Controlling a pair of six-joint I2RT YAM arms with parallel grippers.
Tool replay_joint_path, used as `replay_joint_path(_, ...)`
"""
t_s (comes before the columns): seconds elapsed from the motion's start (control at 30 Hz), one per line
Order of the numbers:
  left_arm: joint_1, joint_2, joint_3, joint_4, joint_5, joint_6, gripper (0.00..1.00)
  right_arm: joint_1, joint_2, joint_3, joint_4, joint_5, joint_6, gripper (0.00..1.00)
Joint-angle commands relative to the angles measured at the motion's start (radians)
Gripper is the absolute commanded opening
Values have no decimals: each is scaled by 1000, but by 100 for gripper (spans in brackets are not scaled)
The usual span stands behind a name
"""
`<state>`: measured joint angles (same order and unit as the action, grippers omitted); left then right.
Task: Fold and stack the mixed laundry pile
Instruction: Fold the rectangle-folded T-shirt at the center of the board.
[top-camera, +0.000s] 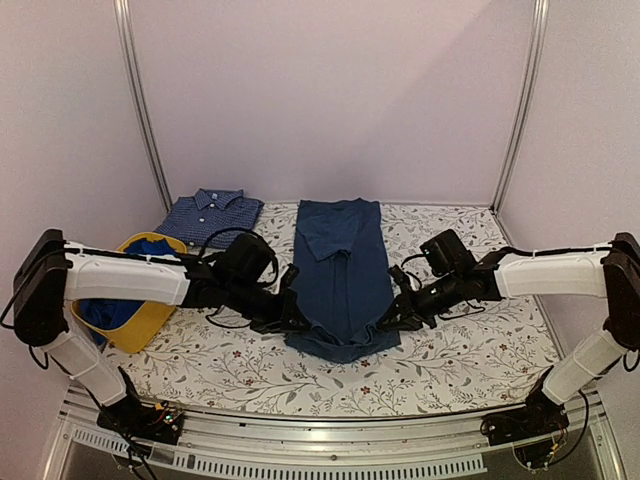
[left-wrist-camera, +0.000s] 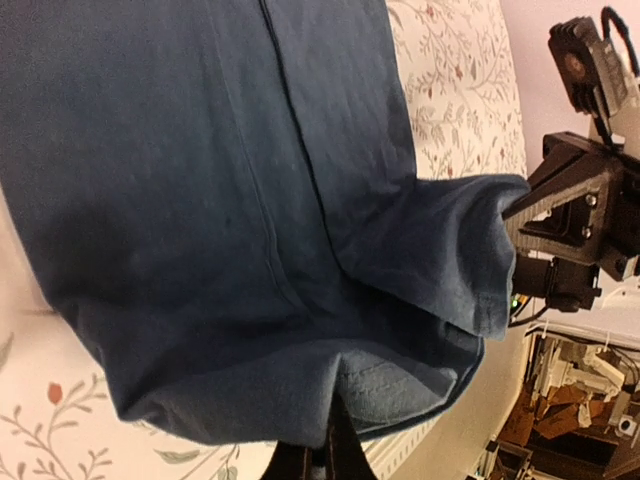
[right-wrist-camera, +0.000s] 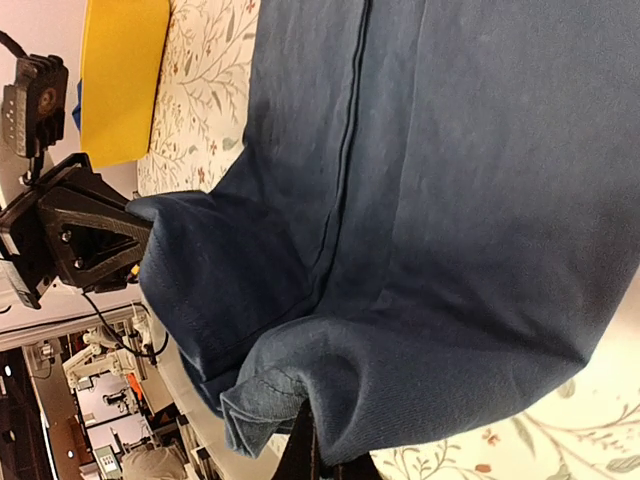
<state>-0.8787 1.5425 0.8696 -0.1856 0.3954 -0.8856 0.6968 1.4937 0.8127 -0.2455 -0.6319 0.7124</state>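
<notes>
A large dark navy-teal garment (top-camera: 340, 265) lies lengthwise on the middle of the table, folded narrow. My left gripper (top-camera: 296, 318) is shut on its near left hem corner, and my right gripper (top-camera: 392, 318) is shut on the near right corner. In the left wrist view the hem (left-wrist-camera: 400, 385) bunches around my closed fingers (left-wrist-camera: 335, 450). The right wrist view shows the same: stitched hem (right-wrist-camera: 265, 385) puckered over the shut jaws. A fine-checked blue collared shirt (top-camera: 210, 215) lies folded at the back left. A royal-blue piece (top-camera: 100, 312) sits in the tub.
A yellow plastic tub (top-camera: 145, 322) stands on the left side of the table, under my left arm, and also shows in the right wrist view as a yellow tub (right-wrist-camera: 125, 80). The floral tablecloth (top-camera: 470, 350) covers the table. Walls and metal posts close in the back and sides.
</notes>
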Motion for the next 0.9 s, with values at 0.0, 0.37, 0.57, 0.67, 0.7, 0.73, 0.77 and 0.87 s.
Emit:
replay_joint_path(0.0,88,111,140,-26,3,116,0,-79,108,106,-25,-8,-114,0)
replay_joint_path(0.37,264,412,482,-51,1,217,0,-297,425,509,-76,-70,-259,0)
replay_joint_path(0.57,339,576,683,-76,14,262,0,-348,631,739,-110,-130,-298,0)
replay_joint_path(0.67,366,642,750,-78,27,270,0,-359,731,835,-122,-160,-297,0)
replay_joint_path(0.7,374,661,768,-81,32,270,0,-358,753,863,-125,-165,-296,0)
replay_joint_path(0.73,382,675,784,-85,37,271,0,-359,779,886,-122,-170,-290,0)
replay_joint_path(0.77,389,688,798,-84,42,271,0,-359,809,916,-121,-177,-284,0)
replay_joint_path(0.87,404,724,817,-76,61,271,0,-362,862,966,-124,-176,-276,0)
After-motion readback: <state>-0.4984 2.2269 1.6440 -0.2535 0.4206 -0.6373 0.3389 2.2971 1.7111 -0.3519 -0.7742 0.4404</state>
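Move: The hem is already pinched in both my hands, and it goes to the shirt's upper part, at the tip of the folded-over flap: from my left hand roughly 30 cm ahead, 6 cm right and 8 cm down. The shirt's collar end is about 50 cm ahead, equally far right. The yellow basket stands some 36 cm left and 13 cm ahead, the checked shirt 25 cm left and 44 cm ahead. From my right hand the flap tip lies about 30 cm ahead, 7 cm left, 8 cm below. I keep both grippers shut on the T-shirt's hem and sweep it forward over the shirt with my two hands side by side, about 27 cm, towards the flap tip. I stay nearly level at first, my right hand rising slightly, then sink some 3 cm as I slow; my fingers swing about 10 degrees towards forward. ##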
